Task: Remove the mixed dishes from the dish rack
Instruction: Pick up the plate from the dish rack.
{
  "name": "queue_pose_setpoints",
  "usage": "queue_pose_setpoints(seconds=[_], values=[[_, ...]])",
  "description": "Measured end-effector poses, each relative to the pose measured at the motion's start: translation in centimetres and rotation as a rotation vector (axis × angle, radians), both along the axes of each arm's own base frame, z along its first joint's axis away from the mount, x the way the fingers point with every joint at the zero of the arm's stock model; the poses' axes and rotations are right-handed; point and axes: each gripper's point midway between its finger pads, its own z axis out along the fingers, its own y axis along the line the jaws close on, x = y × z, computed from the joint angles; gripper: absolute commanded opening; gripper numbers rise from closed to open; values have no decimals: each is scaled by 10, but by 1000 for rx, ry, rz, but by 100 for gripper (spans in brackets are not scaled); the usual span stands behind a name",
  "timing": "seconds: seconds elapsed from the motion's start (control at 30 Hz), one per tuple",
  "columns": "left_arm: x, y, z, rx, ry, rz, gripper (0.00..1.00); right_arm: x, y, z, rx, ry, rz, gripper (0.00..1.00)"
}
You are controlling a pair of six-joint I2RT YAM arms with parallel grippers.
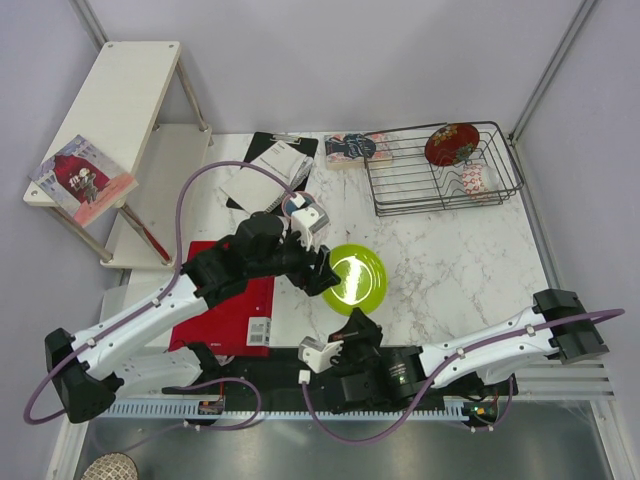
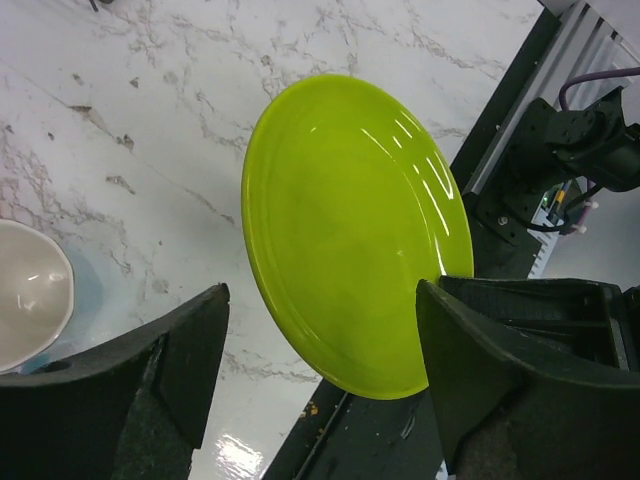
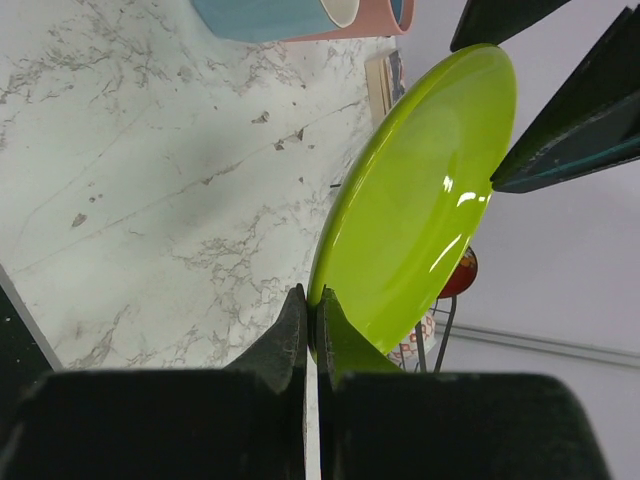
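The lime-green plate (image 1: 357, 277) is held tilted on edge over the marble table. My right gripper (image 3: 318, 325) is shut on its near rim; it shows in the top view (image 1: 354, 320) too. My left gripper (image 2: 320, 390) is open, its fingers (image 2: 170, 380) spread wide on either side of the plate (image 2: 350, 230), not gripping it. The dish rack (image 1: 440, 175) stands at the back right with the dark red floral plate (image 1: 451, 143) and the small patterned bowl (image 1: 478, 180) in it. A grey-blue cup (image 3: 270, 15) and a pink cup (image 3: 372, 18) stand on the table.
A light blue mug (image 2: 30, 290) sits near my left wrist. A flat red board (image 1: 225, 310) lies at the front left. A pale wooden shelf unit (image 1: 110, 120) stands at the back left. A clipboard (image 1: 280, 160) and a book (image 1: 355, 148) lie at the back.
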Motion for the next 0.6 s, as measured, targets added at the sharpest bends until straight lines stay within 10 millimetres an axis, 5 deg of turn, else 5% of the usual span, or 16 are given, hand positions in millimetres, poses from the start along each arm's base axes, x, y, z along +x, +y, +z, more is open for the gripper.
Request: queue_pose_setpoints(seconds=[0.13, 0.3, 0.37, 0.5, 0.6], values=[[-3, -1, -5, 2, 24, -7, 39, 2, -2, 2, -5, -20, -6, 0], [-1, -1, -9, 9, 35, 2, 22, 3, -6, 1, -15, -36, -12, 0], [0, -2, -9, 3, 43, 9, 2, 4, -6, 0, -18, -36, -12, 0], [3, -6, -3, -38, 61, 36, 2, 1, -3, 1, -16, -42, 3, 0], [4, -7, -1, -48, 63, 44, 2, 1, -3, 3, -6, -48, -2, 24]])
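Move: The green plate, already pinched at its near rim by the shut right fingers, has its middle about 7 cm to the left hand's right, 2 cm ahead and some 3 cm lower; its left rim already stands between the open left fingers. From the right hand, the plate's middle is about 9 cm ahead, 1 cm left and 3 cm up. The light-blue mug stands roughly 9 cm ahead and 6 cm left of the left hand, the pink cup some 19 cm ahead and 6 cm left, both about 12 cm lower. The left hand stays nearly in place at the plate's left rim, sinking only about 1 cm and coming back up, while its fingers close from wide open to almost shut and pinch the rim between their tips, the wrist turning a mere 5 degrees or so. The right hand holds practically still and keeps its pinch on the near rim, so both hands grip the plate by the end. ##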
